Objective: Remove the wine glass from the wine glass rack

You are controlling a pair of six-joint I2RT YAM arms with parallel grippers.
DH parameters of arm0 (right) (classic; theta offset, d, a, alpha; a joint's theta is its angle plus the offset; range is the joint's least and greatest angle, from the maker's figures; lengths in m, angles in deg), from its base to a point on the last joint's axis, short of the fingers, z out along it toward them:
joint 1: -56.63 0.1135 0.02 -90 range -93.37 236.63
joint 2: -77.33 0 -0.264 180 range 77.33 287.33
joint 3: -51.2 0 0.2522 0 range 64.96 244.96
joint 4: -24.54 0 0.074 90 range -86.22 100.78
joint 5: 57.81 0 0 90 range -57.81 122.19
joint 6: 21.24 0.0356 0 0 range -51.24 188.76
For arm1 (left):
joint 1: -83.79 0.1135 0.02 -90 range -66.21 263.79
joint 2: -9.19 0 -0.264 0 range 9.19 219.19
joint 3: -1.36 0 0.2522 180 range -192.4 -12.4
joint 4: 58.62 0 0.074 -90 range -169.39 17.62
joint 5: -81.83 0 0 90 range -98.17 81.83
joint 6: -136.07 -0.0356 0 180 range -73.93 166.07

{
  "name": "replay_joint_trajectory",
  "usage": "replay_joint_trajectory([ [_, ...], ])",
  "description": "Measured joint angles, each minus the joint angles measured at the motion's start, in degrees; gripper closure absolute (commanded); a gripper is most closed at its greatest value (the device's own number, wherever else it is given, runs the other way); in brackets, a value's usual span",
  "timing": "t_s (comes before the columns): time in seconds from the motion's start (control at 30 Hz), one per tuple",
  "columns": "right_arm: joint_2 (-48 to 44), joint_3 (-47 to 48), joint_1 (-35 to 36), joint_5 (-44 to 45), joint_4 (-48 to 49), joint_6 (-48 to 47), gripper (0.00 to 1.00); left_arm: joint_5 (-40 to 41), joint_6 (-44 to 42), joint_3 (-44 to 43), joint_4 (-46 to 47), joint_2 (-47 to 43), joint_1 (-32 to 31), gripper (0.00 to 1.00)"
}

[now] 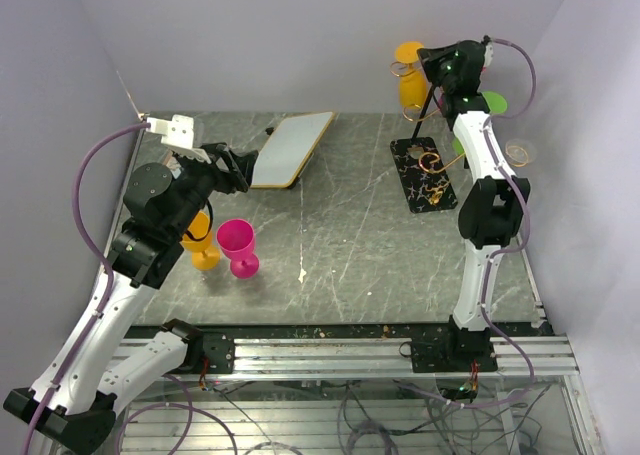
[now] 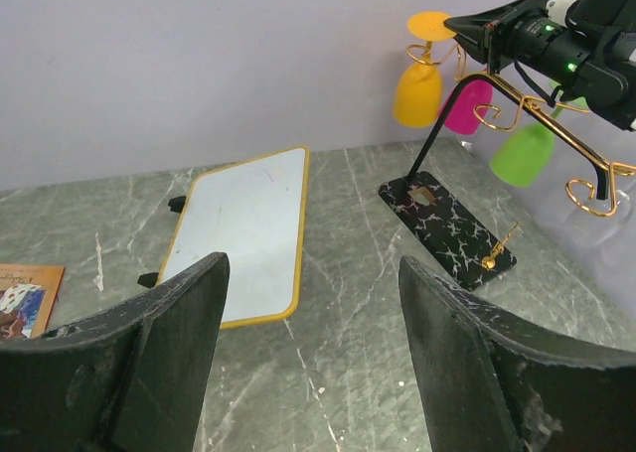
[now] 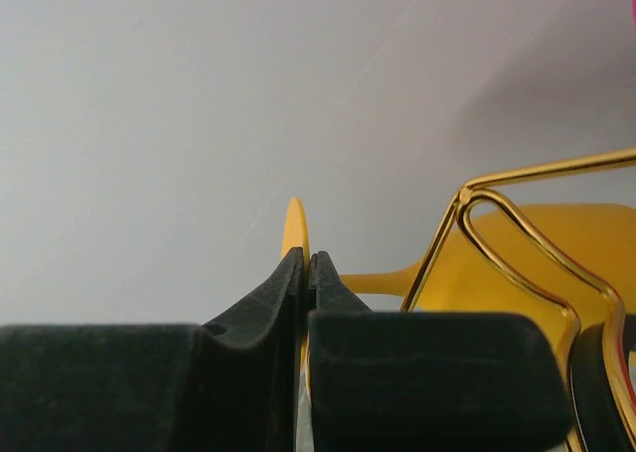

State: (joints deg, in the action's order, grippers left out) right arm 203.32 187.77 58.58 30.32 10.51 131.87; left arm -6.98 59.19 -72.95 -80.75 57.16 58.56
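Note:
The wine glass rack (image 1: 425,175) stands at the back right, a black veined base with a dark slanted post and gold wire arms (image 2: 537,114). A yellow wine glass (image 1: 412,87) hangs upside down from one arm (image 3: 497,214). My right gripper (image 3: 306,258) is shut on the thin edge of that glass's foot (image 3: 295,224), up at the top of the rack (image 1: 432,63). A pink glass (image 2: 467,109) and a green glass (image 2: 522,154) hang there too. My left gripper (image 2: 313,263) is open over the table's left side (image 1: 248,170), holding nothing.
An orange glass (image 1: 203,245) and a pink glass (image 1: 238,245) stand upright on the table at the left. A white board with a yellow rim (image 1: 290,147) lies tilted at the back centre. A clear cup (image 1: 518,153) hangs upside down from the rack by the right wall.

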Motion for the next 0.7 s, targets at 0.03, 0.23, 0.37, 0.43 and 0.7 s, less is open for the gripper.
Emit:
replay_joint_trajectory([
  [0.03,0.61,0.79,-0.04,-0.11,0.0,-0.13,1.0,0.0,0.0,0.0,0.0,0.0,0.0,0.2],
  [0.23,3.26,3.23,0.0,-1.66,0.96,-0.35,1.0,-0.02,0.0,0.02,0.0,0.07,0.0,0.2],
  [0.37,4.39,4.22,0.72,-2.78,1.57,-0.83,1.0,-0.02,0.0,0.02,0.0,0.13,-0.11,0.2],
  [0.43,4.7,4.85,1.36,-3.06,1.75,-1.25,1.0,-0.02,0.0,0.02,0.0,0.15,-0.11,0.2],
  [0.7,5.16,7.63,5.05,-4.85,3.43,-1.6,1.0,-0.07,0.04,0.02,0.02,0.15,-0.11,0.2],
])
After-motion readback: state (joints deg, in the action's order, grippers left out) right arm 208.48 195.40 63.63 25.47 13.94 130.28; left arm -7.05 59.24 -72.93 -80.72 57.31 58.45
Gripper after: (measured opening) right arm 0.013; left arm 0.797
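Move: The yellow wine glass hangs upside down, its foot already pinched by the right hand; its middle lies about 3 cm left of that hand and 9 cm below, neither ahead nor back. The rack's gold hook is around its stem, roughly 1 cm back, 2 cm left and 4 cm down. The pink glass still racked hangs about 10 cm right, 1 cm back and 10 cm lower. From the left hand, the yellow glass is some 36 cm ahead, 35 cm right and 15 cm lower. The yellow glass, still pinched by the edge of its foot, is eased a little over 1 cm farther forward by the right hand, then carried about 7 cm left, away from the hook and the other racked glasses. Along the leftward stretch the hand climbs a couple of centimetres and turns some 10 degrees counter-clockwise, fingers staying shut. ##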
